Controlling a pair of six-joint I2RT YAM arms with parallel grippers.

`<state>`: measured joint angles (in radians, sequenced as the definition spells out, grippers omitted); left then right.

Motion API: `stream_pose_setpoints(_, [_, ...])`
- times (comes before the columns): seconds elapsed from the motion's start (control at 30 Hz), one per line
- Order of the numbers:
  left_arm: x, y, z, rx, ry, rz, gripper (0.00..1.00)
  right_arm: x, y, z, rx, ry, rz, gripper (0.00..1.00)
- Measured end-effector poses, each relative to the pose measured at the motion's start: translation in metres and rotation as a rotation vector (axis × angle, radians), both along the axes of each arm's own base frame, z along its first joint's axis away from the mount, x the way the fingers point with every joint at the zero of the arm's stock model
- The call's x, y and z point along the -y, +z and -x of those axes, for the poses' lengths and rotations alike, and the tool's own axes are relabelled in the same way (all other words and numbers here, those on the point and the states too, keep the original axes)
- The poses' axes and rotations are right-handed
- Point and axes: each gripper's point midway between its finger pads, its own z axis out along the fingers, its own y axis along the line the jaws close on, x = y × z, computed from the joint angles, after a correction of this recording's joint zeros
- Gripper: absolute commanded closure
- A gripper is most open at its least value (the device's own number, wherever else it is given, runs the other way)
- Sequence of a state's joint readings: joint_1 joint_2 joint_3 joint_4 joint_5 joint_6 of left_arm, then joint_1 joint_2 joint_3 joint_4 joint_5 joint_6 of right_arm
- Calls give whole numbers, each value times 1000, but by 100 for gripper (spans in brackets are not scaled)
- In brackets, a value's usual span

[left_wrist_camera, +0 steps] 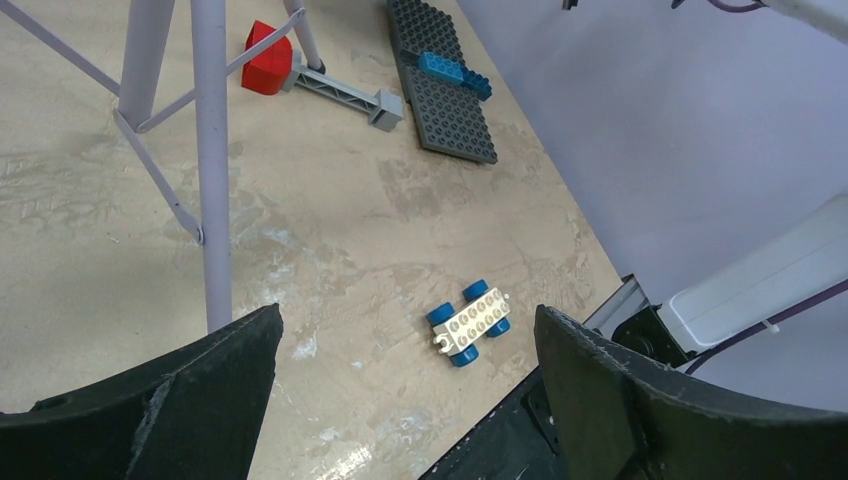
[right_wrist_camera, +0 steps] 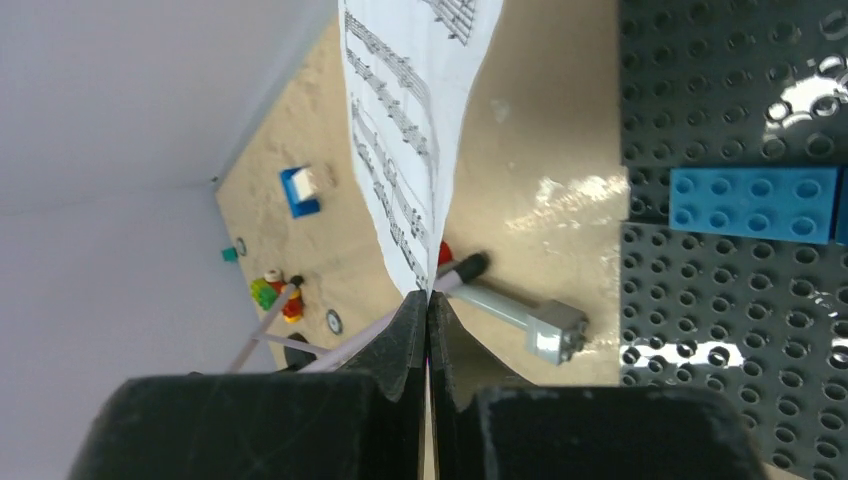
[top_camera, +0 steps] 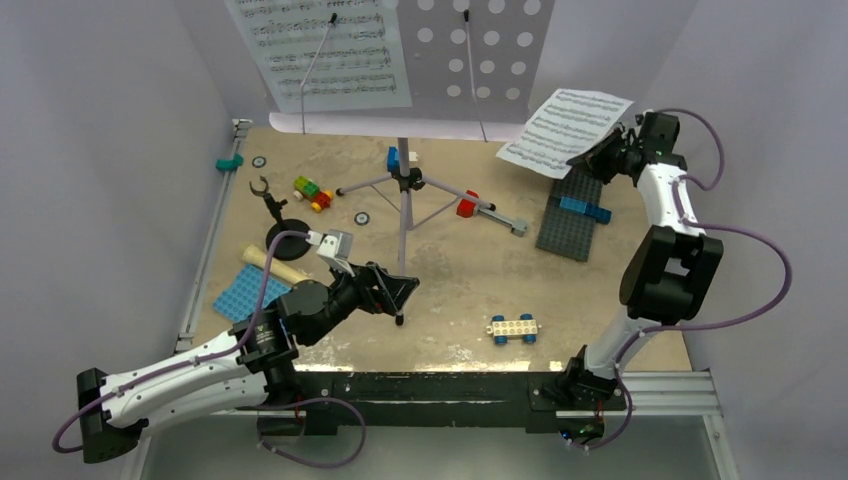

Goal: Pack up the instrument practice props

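The lilac music stand (top_camera: 480, 45) rises at the back centre on its thin tripod pole (top_camera: 403, 210), and one white sheet-music page (top_camera: 320, 50) rests on its desk. My right gripper (top_camera: 598, 152) is shut on the edge of a second page (top_camera: 565, 130), held in the air right of the stand; in the right wrist view the page (right_wrist_camera: 400, 150) runs up from the pinched fingertips (right_wrist_camera: 427, 300). My left gripper (top_camera: 400, 290) stands open well above the table beside the pole (left_wrist_camera: 210, 150), with nothing between its fingers (left_wrist_camera: 408, 320). The black mic stand (top_camera: 285, 235) and the cream microphone (top_camera: 275, 265) lie at the left.
A grey baseplate (top_camera: 572, 215) carrying a blue brick (top_camera: 585, 208) lies under the right arm. Also on the table are a blue baseplate (top_camera: 240, 292), a white wheeled brick (top_camera: 514, 328), a red brick (top_camera: 467, 205), a grey beam (top_camera: 505, 220) and coloured bricks (top_camera: 312, 192).
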<state>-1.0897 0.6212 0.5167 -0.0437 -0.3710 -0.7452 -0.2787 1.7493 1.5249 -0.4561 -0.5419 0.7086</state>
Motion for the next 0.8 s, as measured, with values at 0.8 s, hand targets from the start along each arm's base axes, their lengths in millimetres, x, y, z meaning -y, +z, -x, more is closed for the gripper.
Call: stream_pose_setpoints(0.8, [16, -18, 1, -50, -38, -37, 0, -24, -126, -4, -168, 128, 49, 100])
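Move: Just left of the right hand, which already pinches the music sheet, lies the spot it is being lowered to: bare table roughly 5 cm to its left, 1 cm farther out and 21 cm below. The dark grey baseplate's middle lies level with the hand and 6 cm to its right; the fallen grey tower lies 14 cm to its left, 1 cm back, both some 20 cm lower. For the left hand that spot is about 31 cm ahead, 32 cm right and 22 cm down. Sinking about 13 cm in two stages, with a near halt after the first 4 to 5 cm, the right hand keeps its closed pinch on the sheet's corner and lowers it towards the table between the baseplate and the tower. It eases some 2 cm left late on, the wrist tipping about 10 degrees further down. The empty left hand dips about 2 cm and drifts slightly right, fingers wide open. ##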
